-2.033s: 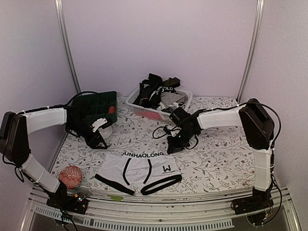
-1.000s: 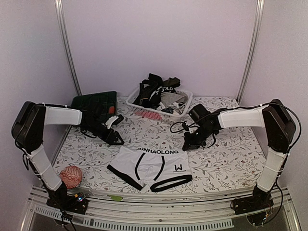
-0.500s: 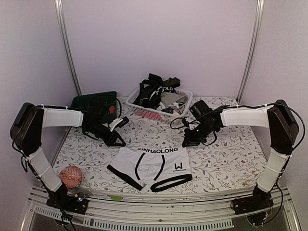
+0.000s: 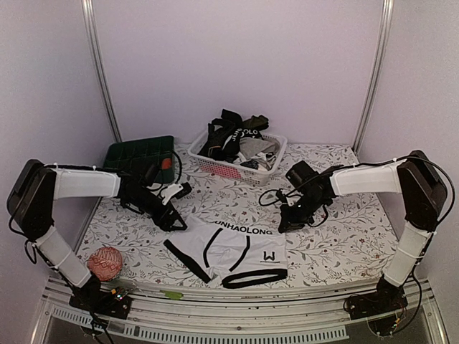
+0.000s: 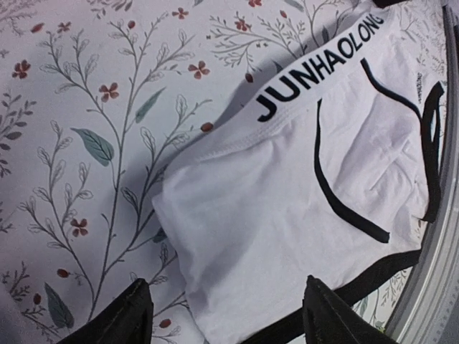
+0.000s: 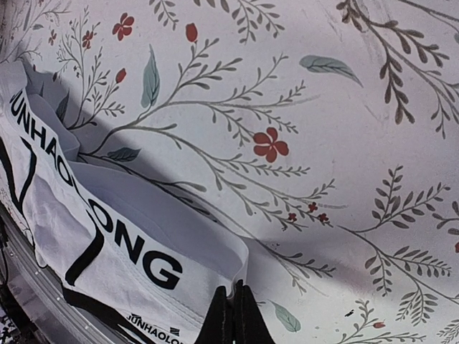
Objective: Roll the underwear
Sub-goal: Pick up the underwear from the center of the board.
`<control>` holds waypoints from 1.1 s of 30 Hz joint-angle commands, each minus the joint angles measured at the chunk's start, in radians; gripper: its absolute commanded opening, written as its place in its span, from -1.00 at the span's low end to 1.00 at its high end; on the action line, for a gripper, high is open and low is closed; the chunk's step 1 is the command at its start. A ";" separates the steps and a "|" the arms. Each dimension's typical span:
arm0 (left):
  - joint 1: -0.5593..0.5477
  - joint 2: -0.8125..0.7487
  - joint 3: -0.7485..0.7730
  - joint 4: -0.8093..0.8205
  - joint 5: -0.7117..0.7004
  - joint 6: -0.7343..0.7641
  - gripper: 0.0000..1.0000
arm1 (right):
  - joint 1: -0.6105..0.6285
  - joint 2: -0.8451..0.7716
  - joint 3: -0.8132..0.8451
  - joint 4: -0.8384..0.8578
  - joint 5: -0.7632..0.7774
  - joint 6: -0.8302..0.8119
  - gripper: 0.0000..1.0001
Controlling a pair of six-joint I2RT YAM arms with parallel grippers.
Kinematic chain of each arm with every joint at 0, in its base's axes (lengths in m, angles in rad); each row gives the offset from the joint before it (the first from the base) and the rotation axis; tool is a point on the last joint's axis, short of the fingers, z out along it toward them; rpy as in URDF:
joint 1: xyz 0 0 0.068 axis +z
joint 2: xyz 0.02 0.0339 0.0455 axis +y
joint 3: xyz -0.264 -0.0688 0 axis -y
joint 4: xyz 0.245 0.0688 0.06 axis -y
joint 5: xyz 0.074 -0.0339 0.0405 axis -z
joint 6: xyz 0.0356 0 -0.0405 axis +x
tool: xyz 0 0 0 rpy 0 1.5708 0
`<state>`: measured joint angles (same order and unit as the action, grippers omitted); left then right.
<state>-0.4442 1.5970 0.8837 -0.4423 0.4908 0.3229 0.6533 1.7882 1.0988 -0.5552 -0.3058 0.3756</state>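
A white underwear [image 4: 244, 244] with black trim and a lettered waistband lies flat near the table's front. My left gripper [image 4: 172, 216] hovers at its left edge. In the left wrist view its jaws stand open [image 5: 231, 315] over the white cloth [image 5: 287, 201], holding nothing. My right gripper [image 4: 289, 223] sits at the waistband's right corner. The right wrist view shows it shut [image 6: 235, 312] with the cloth's corner [image 6: 107, 236] drawn up between the tips. More underwear [image 4: 233, 132], black, white and grey, is heaped in the basket.
The white lattice basket [image 4: 208, 163] stands at the back centre. A dark green box [image 4: 140, 153] sits at the back left. A red and white ball [image 4: 105, 262] rests at the front left. The metal rail [image 4: 237, 297] runs along the table's near edge.
The white underwear has slid right and forward with my right gripper, and its left side has bunched narrower. My left gripper has closed and opened again and sits slightly lower.
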 commanded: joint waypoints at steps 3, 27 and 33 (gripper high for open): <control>-0.024 0.149 0.112 0.010 -0.163 -0.005 0.32 | -0.005 0.016 0.039 -0.031 0.019 -0.019 -1.00; -0.108 0.046 0.002 -0.339 -0.040 0.250 -1.00 | -0.065 -0.025 0.023 -0.088 -0.006 -0.030 -1.00; -0.094 0.195 0.021 -0.379 -0.130 0.269 -1.00 | -0.022 0.081 0.062 -0.126 -0.009 -0.058 -1.00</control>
<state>-0.5461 1.7184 0.9066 -0.7494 0.4332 0.5518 0.6086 1.8042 1.1412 -0.6273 -0.3092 0.3519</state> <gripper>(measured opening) 0.005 0.006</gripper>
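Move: The underwear's left side edge lies almost straight below the open left gripper, about 5 cm down and 1 cm ahead. From that gripper the middle of the underwear is some 14 cm right and 6 cm back; the red ball sits about 17 cm left and 10 cm back. The right gripper already holds the right waistband corner, with that left side edge roughly 28 cm to its left and about level fore and aft. Bring the left gripper slightly forward and down some 5 cm onto the underwear's left side edge and pinch the cloth below the waistband. Lift about 5 cm, then draw the pinched cloth back some 9 cm and down again, wrist turning clockwise. Keep the right gripper shut on its corner; as the left lifts, swing it up, forward and a little right about 3 cm each, then return. ##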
